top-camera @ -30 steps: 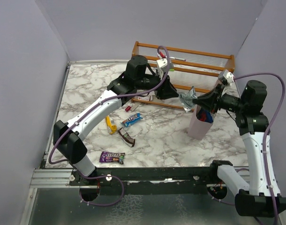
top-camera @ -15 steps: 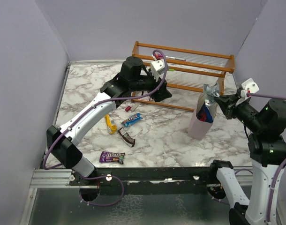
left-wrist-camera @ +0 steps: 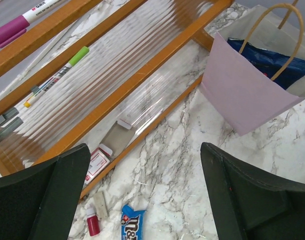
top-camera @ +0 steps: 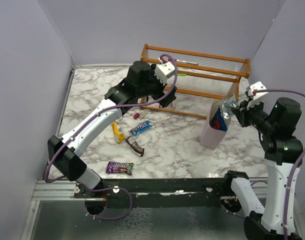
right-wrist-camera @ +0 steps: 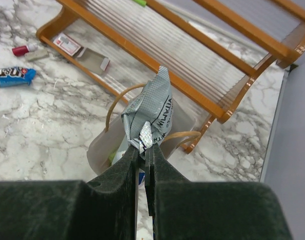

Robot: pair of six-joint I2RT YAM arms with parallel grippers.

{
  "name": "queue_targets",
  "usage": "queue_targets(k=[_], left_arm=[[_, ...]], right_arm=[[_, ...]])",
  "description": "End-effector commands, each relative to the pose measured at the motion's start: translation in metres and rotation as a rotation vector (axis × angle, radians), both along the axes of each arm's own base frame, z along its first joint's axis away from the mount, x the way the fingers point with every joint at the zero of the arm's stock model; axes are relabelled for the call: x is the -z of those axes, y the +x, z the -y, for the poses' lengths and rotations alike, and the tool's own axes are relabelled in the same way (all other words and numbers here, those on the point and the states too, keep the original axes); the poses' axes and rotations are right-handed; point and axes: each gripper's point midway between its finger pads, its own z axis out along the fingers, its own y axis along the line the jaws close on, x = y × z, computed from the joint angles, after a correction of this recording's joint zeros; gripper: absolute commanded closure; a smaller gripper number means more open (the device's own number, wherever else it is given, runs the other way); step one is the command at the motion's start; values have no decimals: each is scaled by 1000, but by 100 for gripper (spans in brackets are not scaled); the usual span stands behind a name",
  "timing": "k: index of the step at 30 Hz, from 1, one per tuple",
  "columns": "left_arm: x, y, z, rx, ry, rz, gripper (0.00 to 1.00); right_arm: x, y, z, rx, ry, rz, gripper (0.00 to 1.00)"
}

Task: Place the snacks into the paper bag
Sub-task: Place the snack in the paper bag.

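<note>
My right gripper (right-wrist-camera: pixel 142 150) is shut on the crimped end of a grey-teal snack packet (right-wrist-camera: pixel 155 112), which hangs just over the open mouth of the pale lilac paper bag (top-camera: pixel 212 132). A blue packet (left-wrist-camera: pixel 265 60) lies inside the bag. My left gripper (left-wrist-camera: pixel 145 200) stands wide open and empty above the table, in front of the rack. A blue-white snack (top-camera: pixel 141 128), a yellow one (top-camera: pixel 119 133), a dark brown one (top-camera: pixel 134 146) and a purple one (top-camera: pixel 119 167) lie on the marble.
The wooden rack (top-camera: pixel 202 75) with clear shelves stands at the back, right behind the bag, with markers and small cards on it. A tiny red piece (top-camera: pixel 136 115) lies near the blue-white snack. Grey walls close in both sides.
My left gripper has opened wide and drawn back a little to the left. My right gripper has carried the grey-teal packet rightward to just above the bag's mouth.
</note>
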Motion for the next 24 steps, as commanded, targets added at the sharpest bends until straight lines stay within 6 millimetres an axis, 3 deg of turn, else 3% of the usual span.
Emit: queue_targets(k=[1,7,15,24], left_arm=[[-7,3,-11,-40,7,38,4],[-5,3,-7,-30,6,32,4],[-1,7,-9,-44,21,35,4],[-2,11,-7,-50,25,40,4]], right_arm=[[12,7,8,22,-22,-67,99],[18,23,20,66,-45,-121,99],[20,38,18,44,-29,-180,99],[36,36,13,21,9,-273,99]])
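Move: The right hand holds the silver snack packet by its end. The paper bag's middle is about 6 cm ahead, 3 cm left and 21 cm below. The blue snack already inside lies some 5 cm ahead, 4 cm left and 15 cm down. The wooden rack's middle is roughly 24 cm ahead, 10 cm left and 20 cm below. From the idle left hand, the bag is about 20 cm right, 5 cm back and 21 cm below. Keeping its pinch on the end of the silver packet, the right hand carries it forward about 4 cm and down some 3 cm over the mouth of the paper bag, drifting a little to the right. Most of the sinking comes early and the forward push runs on after it, while the wrist steadily tips the fingers about 15 degrees further down, turning the packet's free end towards the opening; the fingers stay shut. ##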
